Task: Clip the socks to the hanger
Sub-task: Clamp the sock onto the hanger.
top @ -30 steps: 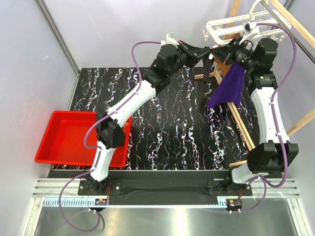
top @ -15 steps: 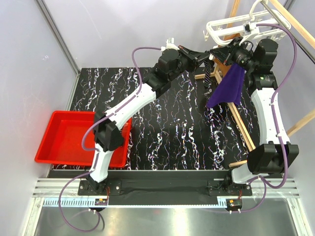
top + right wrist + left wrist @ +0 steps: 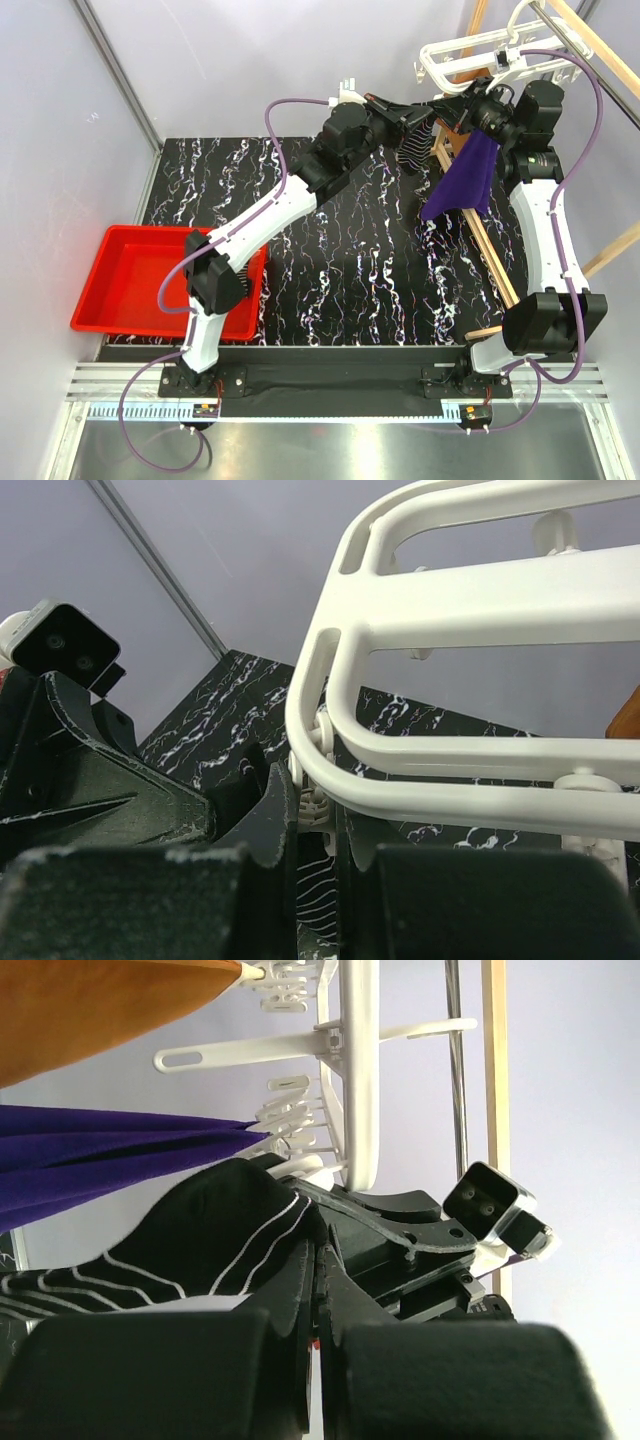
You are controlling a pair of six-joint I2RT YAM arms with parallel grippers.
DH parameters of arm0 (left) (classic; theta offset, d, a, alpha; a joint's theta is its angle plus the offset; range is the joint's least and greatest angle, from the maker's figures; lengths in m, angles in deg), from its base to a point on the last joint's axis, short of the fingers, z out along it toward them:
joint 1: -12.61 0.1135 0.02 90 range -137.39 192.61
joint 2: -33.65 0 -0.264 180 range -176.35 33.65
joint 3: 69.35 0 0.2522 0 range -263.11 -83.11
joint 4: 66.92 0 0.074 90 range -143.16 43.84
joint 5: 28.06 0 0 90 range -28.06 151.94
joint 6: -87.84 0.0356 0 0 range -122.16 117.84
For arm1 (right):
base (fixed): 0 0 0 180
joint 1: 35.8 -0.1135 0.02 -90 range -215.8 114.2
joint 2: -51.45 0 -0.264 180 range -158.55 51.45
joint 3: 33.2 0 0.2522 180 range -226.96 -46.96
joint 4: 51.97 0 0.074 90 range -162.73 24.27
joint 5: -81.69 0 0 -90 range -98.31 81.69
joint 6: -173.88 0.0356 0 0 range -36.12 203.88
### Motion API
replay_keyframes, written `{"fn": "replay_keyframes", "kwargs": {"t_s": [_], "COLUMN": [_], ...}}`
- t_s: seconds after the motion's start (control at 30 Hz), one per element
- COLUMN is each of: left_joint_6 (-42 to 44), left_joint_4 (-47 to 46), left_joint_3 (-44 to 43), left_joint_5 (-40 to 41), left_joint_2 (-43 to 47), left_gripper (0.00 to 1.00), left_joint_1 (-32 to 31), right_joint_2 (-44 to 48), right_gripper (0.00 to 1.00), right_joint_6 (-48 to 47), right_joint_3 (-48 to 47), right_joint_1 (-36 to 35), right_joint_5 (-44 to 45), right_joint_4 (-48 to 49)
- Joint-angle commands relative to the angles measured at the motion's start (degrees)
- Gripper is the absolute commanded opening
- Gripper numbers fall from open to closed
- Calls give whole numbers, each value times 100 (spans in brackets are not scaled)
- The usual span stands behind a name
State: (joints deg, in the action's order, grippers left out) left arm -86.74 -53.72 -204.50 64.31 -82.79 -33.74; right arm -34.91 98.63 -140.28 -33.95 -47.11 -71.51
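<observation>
A black sock (image 3: 412,140) with thin white stripes hangs from my left gripper (image 3: 428,112), which is shut on its edge high above the table's far side. In the left wrist view the sock (image 3: 200,1250) drapes to the left of the shut left gripper (image 3: 318,1260), just under the white hanger (image 3: 358,1080) and its clips (image 3: 290,1120). My right gripper (image 3: 318,810) is shut on one dangling clip (image 3: 322,798) below the hanger's frame (image 3: 450,610), and the sock (image 3: 315,895) shows under it. The two grippers meet tip to tip below the hanger (image 3: 470,48).
A purple cloth (image 3: 462,180) hangs from the white hanger at the right, and an orange cloth (image 3: 100,1000) hangs beside it. A red tray (image 3: 100,280) sits at the table's left edge. The black marbled table (image 3: 350,260) lies below.
My left gripper has barely moved and still holds the sock up against the right gripper under the hanger. The right arm has stayed in place.
</observation>
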Motion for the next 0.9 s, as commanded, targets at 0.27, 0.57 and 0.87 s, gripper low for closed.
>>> {"fn": "replay_keyframes", "kwargs": {"t_s": [0.27,0.57,0.87], "left_joint_6": [20,38,11], "left_joint_4": [-208,-182,-375], "left_joint_3": [-202,-228,-79], "left_joint_5": [325,378,405], "left_joint_2": [315,289,298], "left_gripper": [0,0,0], "left_joint_1": [-41,-41,-32], "right_joint_2": [252,322,463], "right_gripper": [0,59,91], "right_joint_6": [11,90,336], "right_joint_3": [-37,-55,-283], "right_joint_1": [-53,-53,-53], "right_joint_5": [-276,-242,-40], "right_joint_4": [-28,-99,-309]}}
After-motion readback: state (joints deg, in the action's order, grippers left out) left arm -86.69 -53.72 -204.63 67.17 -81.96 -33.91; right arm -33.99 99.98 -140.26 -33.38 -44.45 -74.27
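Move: The clip hanging at the hanger's near-left corner sits squeezed in the right fingers, practically at their pinch point. From the left hand, which already holds the striped sock by its cuff, that clip is about 2 cm ahead and 1 cm to the right, level in height. From the right hand, the hanger's corner is 1 cm ahead and 3 cm above. The purple sock hangs some 8 cm right, 3 cm ahead and 12 cm lower, the orange one roughly 10 cm ahead, 7 cm right and 8 cm lower. Opening wide from their nearly shut squeeze, the right fingers let go of the clip, and that hand eases about 1 cm to its right with barely any turn. The left hand stays shut on the sock's cuff beside the clip, first almost still, then drifting about 1 cm up and nearly as far left. ##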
